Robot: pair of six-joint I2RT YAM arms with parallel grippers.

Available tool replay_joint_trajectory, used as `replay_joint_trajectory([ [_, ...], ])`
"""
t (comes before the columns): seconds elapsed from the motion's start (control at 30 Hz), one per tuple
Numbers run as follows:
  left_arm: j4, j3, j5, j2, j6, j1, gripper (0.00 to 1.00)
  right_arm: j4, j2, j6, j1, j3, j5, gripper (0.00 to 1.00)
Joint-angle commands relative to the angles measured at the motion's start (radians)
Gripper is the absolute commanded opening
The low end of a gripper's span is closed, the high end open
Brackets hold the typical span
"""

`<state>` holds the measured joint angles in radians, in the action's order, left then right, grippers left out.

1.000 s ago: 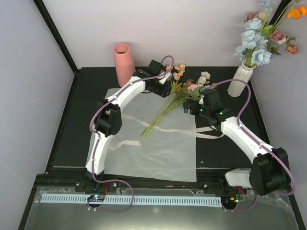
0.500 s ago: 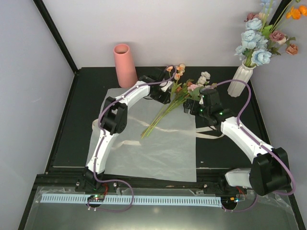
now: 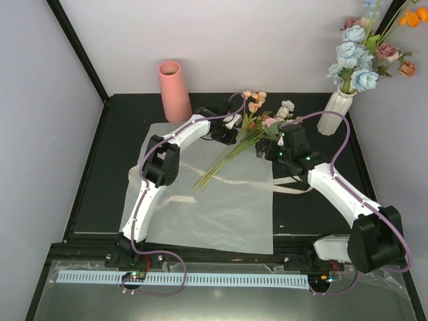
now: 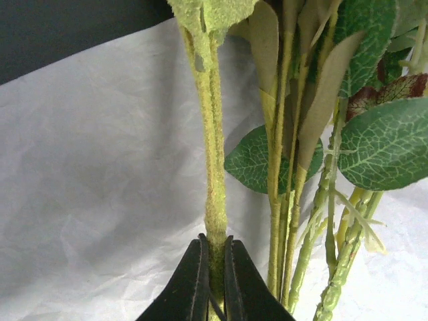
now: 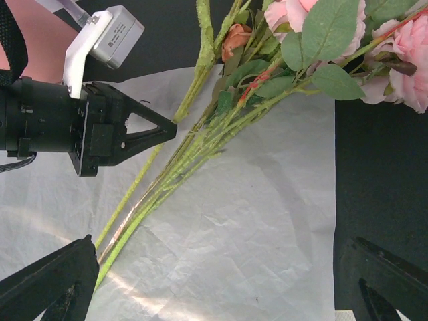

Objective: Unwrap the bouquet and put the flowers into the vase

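Note:
The bouquet lies unwrapped: its flowers (image 3: 231,150) rest loose on the flattened cream paper (image 3: 221,207), with the pink, peach and cream blooms toward the back. My left gripper (image 3: 238,132) is shut on one fuzzy green stem (image 4: 214,174), which shows pinched between the black fingertips (image 4: 194,274). The other stems (image 4: 294,221) lie just right of it. My right gripper (image 5: 221,294) hangs open over the paper (image 5: 254,221) beside the stems, holding nothing. The salmon-pink vase (image 3: 174,90) stands upright at the back left, apart from both grippers.
A white ribbed vase (image 3: 334,110) with blue, mauve and orange flowers stands at the back right. A cream ribbon (image 3: 287,189) trails off the paper's right edge onto the black table. The enclosure's walls close in left, right and behind.
My left gripper has moved down to the flowers and closed on one stem. That stem and its bloom have shifted slightly. The right arm has stayed still.

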<state>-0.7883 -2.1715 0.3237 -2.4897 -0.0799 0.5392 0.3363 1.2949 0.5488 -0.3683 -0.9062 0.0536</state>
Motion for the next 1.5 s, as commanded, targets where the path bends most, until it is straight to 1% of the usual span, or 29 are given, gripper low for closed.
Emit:
replay_joint_trajectory([
  [0.0, 0.026, -0.048, 0.025, -0.028, -0.013, 0.01, 0.02, -0.016, 0.0, 0.004, 0.008, 0.007, -0.026, 1.0],
  [0.2, 0.022, -0.046, 0.012, 0.022, -0.031, 0.009, 0.02, -0.015, 0.004, 0.004, 0.008, 0.008, -0.026, 1.0],
  [0.43, 0.018, -0.028, -0.009, 0.158, -0.046, 0.009, 0.02, -0.02, 0.006, -0.001, 0.009, 0.007, -0.026, 1.0],
  [0.57, 0.081, 0.05, -0.016, 0.272, -0.065, 0.007, 0.02, -0.033, -0.002, -0.015, 0.009, 0.012, -0.003, 1.0],
  [0.87, 0.241, 0.227, -0.032, 0.536, -0.087, -0.01, 0.02, -0.18, -0.052, -0.046, 0.007, 0.088, 0.164, 1.0],
  [0.97, 0.347, 0.315, -0.052, 0.637, -0.081, -0.019, 0.02, -0.192, -0.042, -0.048, 0.007, 0.093, 0.186, 1.0],
  [1.07, 0.473, 0.392, -0.106, 0.735, -0.06, -0.027, 0.02, -0.201, -0.032, -0.05, 0.008, 0.094, 0.193, 1.0],
  [1.27, 0.686, 0.473, -0.2, 0.879, 0.016, -0.056, 0.02, -0.218, -0.02, -0.053, 0.008, 0.101, 0.207, 1.0],
  [1.37, 0.857, 0.552, -0.225, 0.935, 0.055, -0.079, 0.01, -0.221, -0.018, -0.053, 0.007, 0.103, 0.209, 1.0],
  [1.47, 1.104, 0.657, -0.268, 0.973, 0.071, -0.12, 0.02, -0.224, -0.017, -0.053, 0.008, 0.105, 0.211, 1.0],
])
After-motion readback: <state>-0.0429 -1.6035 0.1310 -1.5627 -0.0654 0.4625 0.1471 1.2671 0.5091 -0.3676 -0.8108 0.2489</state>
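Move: The left hand already has the orange flowers' stem pinched close above the paper. The pink vase stands about 18 cm to its left and 9 cm farther out, its middle some 10 cm higher. The remaining flowers' blossoms lie about 11 cm right and 7 cm ahead of that hand, and the wrapping paper's middle some 10 cm left and 16 cm back. From the open right hand the vase is roughly 24 cm left and 20 cm ahead. Keep the left fingers shut on the orange flowers' stem and, after a brief hold, lift it some 40 cm up off the paper, swinging about 10 cm left towards the vase late in the rise. As you climb, tip the fingers up by about 60 degrees from pointing down, to stand the stem upright. Shift the right gripper about 3 cm left over the remaining stems, still wide open. ##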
